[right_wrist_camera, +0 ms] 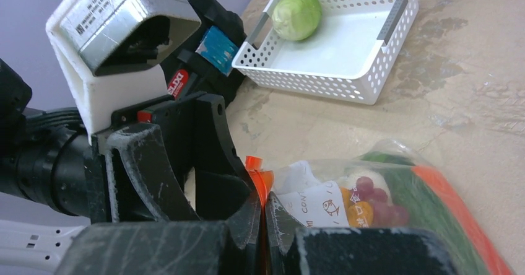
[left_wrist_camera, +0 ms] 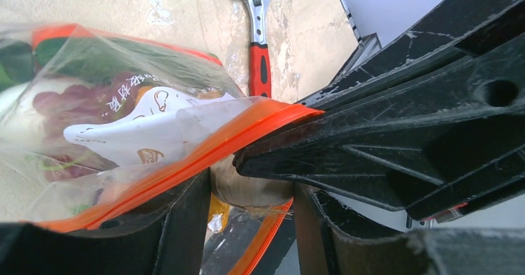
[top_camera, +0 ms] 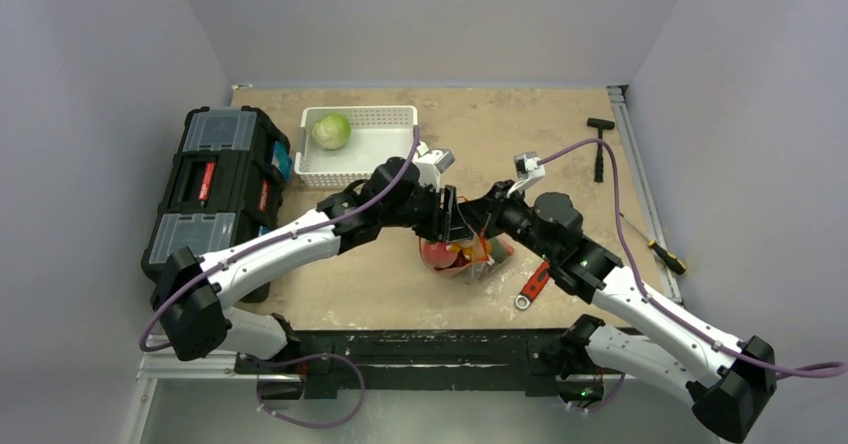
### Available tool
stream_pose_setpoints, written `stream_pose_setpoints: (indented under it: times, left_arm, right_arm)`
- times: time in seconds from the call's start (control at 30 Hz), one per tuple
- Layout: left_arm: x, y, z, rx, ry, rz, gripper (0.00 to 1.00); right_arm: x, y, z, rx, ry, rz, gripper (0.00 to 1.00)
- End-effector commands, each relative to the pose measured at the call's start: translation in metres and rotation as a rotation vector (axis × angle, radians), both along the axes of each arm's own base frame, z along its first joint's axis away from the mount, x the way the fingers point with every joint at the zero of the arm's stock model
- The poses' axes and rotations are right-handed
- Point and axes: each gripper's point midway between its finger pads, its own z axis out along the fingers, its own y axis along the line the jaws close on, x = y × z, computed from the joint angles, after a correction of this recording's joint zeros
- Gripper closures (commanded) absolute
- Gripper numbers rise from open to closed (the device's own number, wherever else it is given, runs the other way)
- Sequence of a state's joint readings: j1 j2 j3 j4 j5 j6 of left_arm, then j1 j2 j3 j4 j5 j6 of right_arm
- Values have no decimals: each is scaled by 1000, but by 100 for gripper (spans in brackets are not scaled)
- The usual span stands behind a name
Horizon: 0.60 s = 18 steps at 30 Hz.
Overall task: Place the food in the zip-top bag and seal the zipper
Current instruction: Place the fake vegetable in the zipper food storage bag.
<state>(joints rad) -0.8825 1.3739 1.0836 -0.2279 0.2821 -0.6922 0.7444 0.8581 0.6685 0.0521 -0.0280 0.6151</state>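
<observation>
The clear zip-top bag (top_camera: 470, 260) lies on the table between both grippers, holding food: dark red grapes (right_wrist_camera: 373, 191), an orange piece (right_wrist_camera: 359, 213), something white (left_wrist_camera: 18, 111) and green leaves (right_wrist_camera: 427, 194). Its orange-red zipper (left_wrist_camera: 186, 163) runs slantwise along the mouth. My right gripper (right_wrist_camera: 263, 199) is shut on one end of that strip. My left gripper (left_wrist_camera: 252, 187) grips the bag, its fingers (left_wrist_camera: 186, 225) held apart, with bag plastic and a second stretch of the strip in the gap. Another food piece, a round green leafy head (right_wrist_camera: 297, 15), sits in the white basket (right_wrist_camera: 347, 86).
A black toolbox (top_camera: 215, 189) stands at the left, next to the basket (top_camera: 390, 116). A red-handled wrench (top_camera: 533, 286) lies just right of the bag. A screwdriver (top_camera: 660, 249) and a black T-handle tool (top_camera: 600, 149) lie near the right edge.
</observation>
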Motion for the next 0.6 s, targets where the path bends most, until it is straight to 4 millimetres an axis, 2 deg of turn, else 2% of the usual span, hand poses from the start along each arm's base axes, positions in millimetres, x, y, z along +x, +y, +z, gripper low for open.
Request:
stream_pose_setpoints:
  times: [0.0, 0.13, 0.23, 0.3, 0.33, 0.43, 0.57]
  left_arm:
    - [10, -16, 22, -65, -39, 22, 70]
    - [14, -10, 10, -20, -31, 60, 52]
    - [11, -7, 15, -28, -45, 53, 45]
    - [10, 0, 22, -39, -69, 62, 27]
    - [8, 3, 27, -46, -83, 65, 22]
    - [4, 18, 38, -36, -119, 83, 16]
    - [-5, 37, 51, -24, -148, 96, 14]
  right_arm:
    - [-4, 10, 64, 163, -95, 45, 100]
    - [-4, 6, 65, 164, -97, 28, 100]
    - [-2, 3, 63, 157, -97, 11, 100]
    - [0, 2, 61, 145, -96, -2, 100]
    - [0, 1, 60, 139, -97, -6, 100]
    - [2, -1, 57, 129, -97, -16, 100]
    - [2, -1, 53, 119, -94, -17, 100]
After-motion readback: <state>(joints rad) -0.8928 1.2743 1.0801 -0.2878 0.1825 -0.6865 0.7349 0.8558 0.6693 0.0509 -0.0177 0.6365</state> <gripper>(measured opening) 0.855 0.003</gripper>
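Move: The fake vegetable, a beige bulb, is already in the left hand's fingers at the bag's mouth; the middle of the opening lies about 2 cm back, 1 cm left and 4 cm below that hand. In the bag, the peach is roughly 5 cm back, 4 cm left and 10 cm down, the yellow peppers about 4 cm back, 3 cm right and 8 cm down. From the right hand, pinching the rim, the opening's middle is some 5 cm back, 2 cm left and 5 cm below. The beige bulb is lowered about 1 cm farther into the bag's mouth and let go as the left fingers spread from half open to nearly wide. The left hand then backs off, rising about 3 cm and drawing some 2 cm left, away from the bulb, while the closed right fingers stay put and keep pinching the orange zipper rim. ##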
